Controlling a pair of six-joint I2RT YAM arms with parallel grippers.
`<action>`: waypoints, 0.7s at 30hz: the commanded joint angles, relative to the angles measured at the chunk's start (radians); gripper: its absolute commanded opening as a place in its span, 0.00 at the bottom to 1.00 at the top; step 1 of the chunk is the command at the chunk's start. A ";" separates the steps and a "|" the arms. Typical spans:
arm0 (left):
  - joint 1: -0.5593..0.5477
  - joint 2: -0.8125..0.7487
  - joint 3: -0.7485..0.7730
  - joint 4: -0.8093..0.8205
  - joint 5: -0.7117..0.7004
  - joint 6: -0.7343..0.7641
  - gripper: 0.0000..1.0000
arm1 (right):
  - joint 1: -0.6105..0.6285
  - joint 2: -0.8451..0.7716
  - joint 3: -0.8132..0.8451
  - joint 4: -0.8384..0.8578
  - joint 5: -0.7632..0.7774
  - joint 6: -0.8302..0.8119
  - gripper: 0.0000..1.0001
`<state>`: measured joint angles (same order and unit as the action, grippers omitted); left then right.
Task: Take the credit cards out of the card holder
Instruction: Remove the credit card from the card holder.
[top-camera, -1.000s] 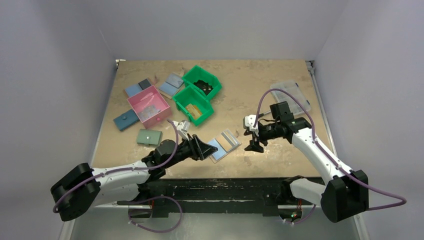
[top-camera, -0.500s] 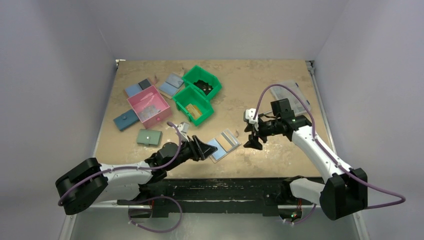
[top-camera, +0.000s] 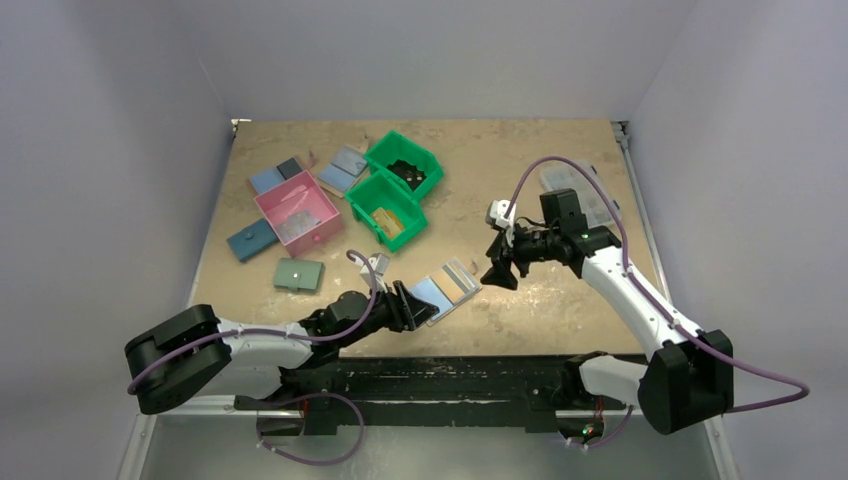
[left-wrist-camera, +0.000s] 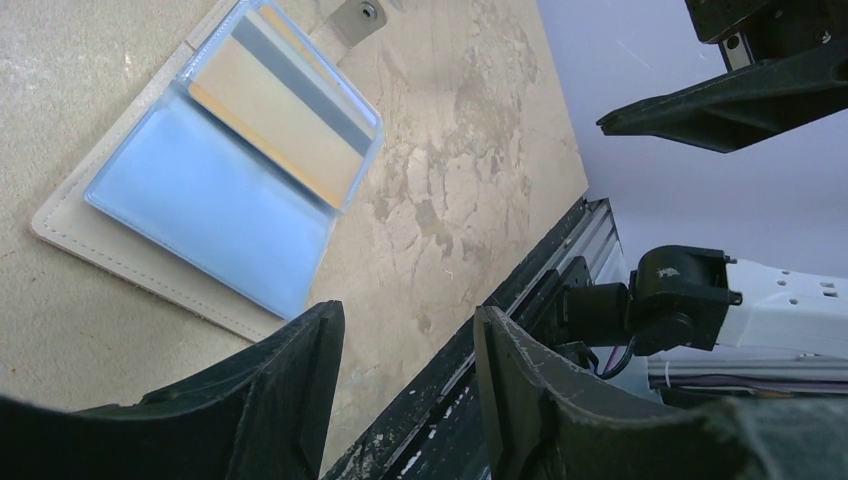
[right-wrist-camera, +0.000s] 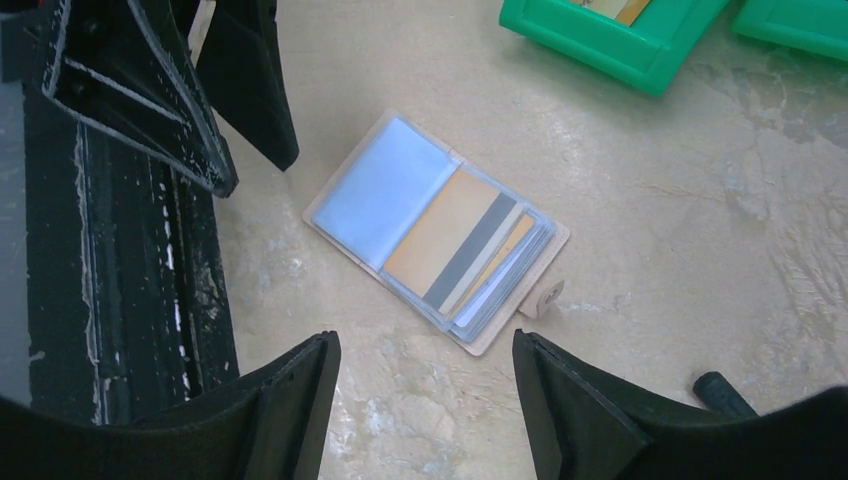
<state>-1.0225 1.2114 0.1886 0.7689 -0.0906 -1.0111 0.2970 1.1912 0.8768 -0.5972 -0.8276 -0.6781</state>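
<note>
The card holder (top-camera: 441, 291) lies open and flat on the table near the front edge, beige outside with a light-blue panel on its left half. Its right half holds the credit cards (right-wrist-camera: 447, 236), a yellow-orange one with a grey stripe on top of the stack, under clear sleeves. My left gripper (top-camera: 424, 311) is open and empty, its tips just at the holder's near-left corner (left-wrist-camera: 262, 318). My right gripper (top-camera: 499, 270) hovers to the right of the holder, open and empty, looking down on the holder (right-wrist-camera: 430, 228). In the left wrist view the cards (left-wrist-camera: 272, 108) lie well ahead of the left gripper (left-wrist-camera: 408, 312).
Two green bins (top-camera: 404, 163) and a pink bin (top-camera: 297, 210) stand at the back left, with flat wallets around them, a sage-green one (top-camera: 299, 274) and a dark-blue one (top-camera: 251, 240). A clear plastic box (top-camera: 587, 190) lies far right. The black front rail (right-wrist-camera: 120, 300) runs close by the holder.
The left arm has lowered, bringing its gripper down towards the holder's near corner. The right gripper has risen and drawn slightly back from the table.
</note>
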 joint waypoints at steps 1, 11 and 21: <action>-0.008 -0.006 0.025 0.040 -0.034 0.006 0.54 | 0.017 0.003 0.048 0.081 -0.001 0.148 0.71; -0.011 0.038 0.014 0.044 -0.058 -0.061 0.53 | 0.126 0.138 0.044 0.178 0.000 0.351 0.45; -0.011 0.129 0.042 0.138 -0.110 -0.034 0.48 | 0.155 0.265 0.059 0.303 0.112 0.518 0.33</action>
<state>-1.0290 1.3136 0.1905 0.7925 -0.1596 -1.0557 0.4469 1.4448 0.8886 -0.4000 -0.7639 -0.2771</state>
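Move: The credit card in the open card holder lies about 9 cm left of the right hand, 2 cm ahead and 13 cm below. The holder's snap strap is some 5 cm ahead and 5 cm left of that hand, the near green box about 17 cm ahead and 24 cm left. From the left hand the credit card is 8 cm ahead, 6 cm right and 8 cm below, and the holder's blue pocket 5 cm ahead, 2 cm right. The right hand swings left and down, about 5 cm each, towards the card, fingers narrowing; the left sinks. ##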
